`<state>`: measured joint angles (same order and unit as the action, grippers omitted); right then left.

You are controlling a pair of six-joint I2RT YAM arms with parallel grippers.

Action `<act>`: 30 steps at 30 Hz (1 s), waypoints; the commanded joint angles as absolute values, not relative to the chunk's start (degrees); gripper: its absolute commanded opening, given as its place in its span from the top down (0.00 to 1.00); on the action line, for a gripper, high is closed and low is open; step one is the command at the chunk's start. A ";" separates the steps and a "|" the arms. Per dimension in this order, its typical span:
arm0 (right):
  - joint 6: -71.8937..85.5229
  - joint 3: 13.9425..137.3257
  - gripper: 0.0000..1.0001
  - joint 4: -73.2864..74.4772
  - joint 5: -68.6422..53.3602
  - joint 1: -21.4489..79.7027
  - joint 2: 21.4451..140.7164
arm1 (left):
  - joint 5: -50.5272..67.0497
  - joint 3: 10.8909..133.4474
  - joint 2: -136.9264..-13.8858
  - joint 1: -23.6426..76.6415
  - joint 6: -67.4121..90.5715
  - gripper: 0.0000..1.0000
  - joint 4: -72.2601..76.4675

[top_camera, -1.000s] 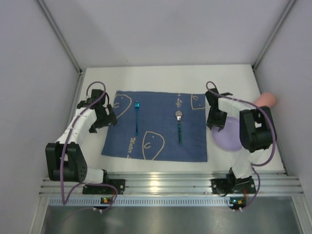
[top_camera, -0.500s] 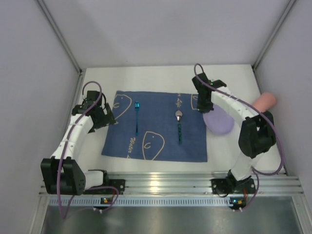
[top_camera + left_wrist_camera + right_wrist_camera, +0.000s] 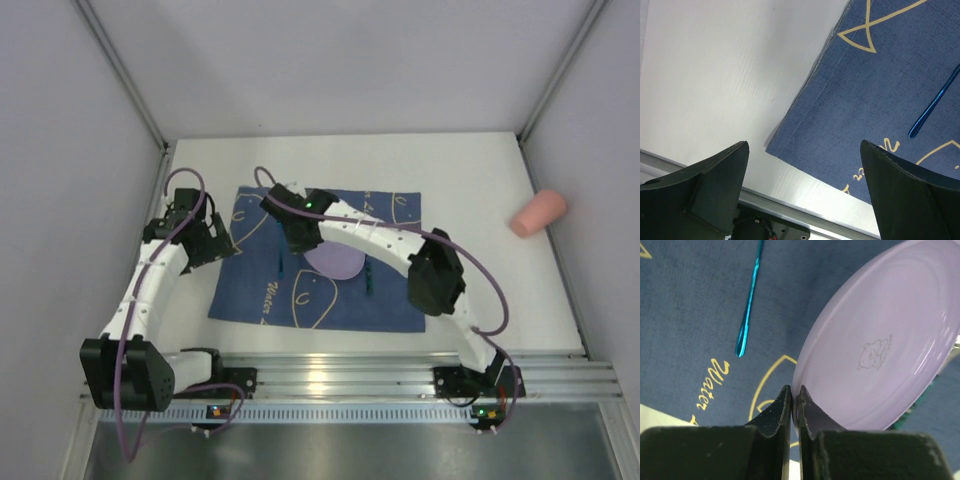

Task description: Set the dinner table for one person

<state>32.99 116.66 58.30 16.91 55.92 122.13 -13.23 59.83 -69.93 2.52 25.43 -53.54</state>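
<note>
My right gripper (image 3: 299, 240) reaches across the blue whale-print mat (image 3: 400, 300) and is shut on the rim of a lilac plate (image 3: 335, 264). In the right wrist view the fingers (image 3: 785, 405) pinch the plate's near edge (image 3: 880, 350); the plate is tilted just above the mat, with a small bear print on it. A blue utensil (image 3: 750, 302) lies on the mat left of the plate. My left gripper (image 3: 220, 244) is open and empty over the mat's left edge; its wrist view shows the mat corner (image 3: 860, 100) and the blue utensil's handle (image 3: 932, 102). The white dinner table (image 3: 470, 170) lies under everything.
A pink cup (image 3: 538, 213) lies on its side at the table's right edge. A green utensil handle (image 3: 907, 416) shows under the plate's far side. The ridged aluminium rail (image 3: 350, 375) runs along the near edge. Grey walls close in the left, back and right.
My right arm has swung left, carrying the lilac plate from the table right of the mat to over the mat's middle. My left gripper has shifted slightly and stays open.
</note>
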 commanded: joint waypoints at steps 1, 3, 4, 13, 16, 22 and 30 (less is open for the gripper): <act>31.11 124.36 1.00 60.47 15.48 57.56 128.04 | -15.29 61.87 -66.80 2.64 25.58 0.02 -56.25; 30.94 125.33 1.00 59.34 13.63 57.74 130.77 | -15.90 61.87 -65.75 2.64 25.58 0.02 -57.21; 30.76 125.16 1.00 58.63 11.01 58.01 131.30 | -16.17 61.70 -65.39 2.64 25.58 0.02 -57.30; 27.78 120.94 0.40 51.86 1.06 58.18 127.98 | -17.67 61.70 -64.25 2.64 25.23 0.02 -57.92; 24.71 118.04 0.18 47.90 2.45 57.92 121.31 | -17.58 61.52 -64.77 2.64 24.96 0.02 -57.48; 22.67 110.23 0.04 48.07 11.14 44.53 106.98 | -16.53 61.35 -66.18 2.64 24.70 0.02 -55.99; 29.35 107.31 0.00 59.76 19.87 3.41 104.93 | -12.40 60.73 -67.76 2.64 23.03 0.02 -53.35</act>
<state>26.26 108.31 50.50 14.79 14.00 103.66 -14.33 59.90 -67.31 2.52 24.40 -55.83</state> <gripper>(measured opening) 0.996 0.983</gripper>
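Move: The plate, gripped by its rim in the right hand, is bound for the spot between fork and spoon, about 4 cm right of that hand, 3 cm back and 12 cm below. The fork lies level with the hand, 6 cm left; the spoon 14 cm right and 4 cm back; the pink cup some 56 cm right, 7 cm ahead. From the idle left hand the spot is about 28 cm right, 1 cm ahead. Right hand lowers plate some 6 cm between fork and spoon, opens, rises, sweeps 35 cm right and forward. ##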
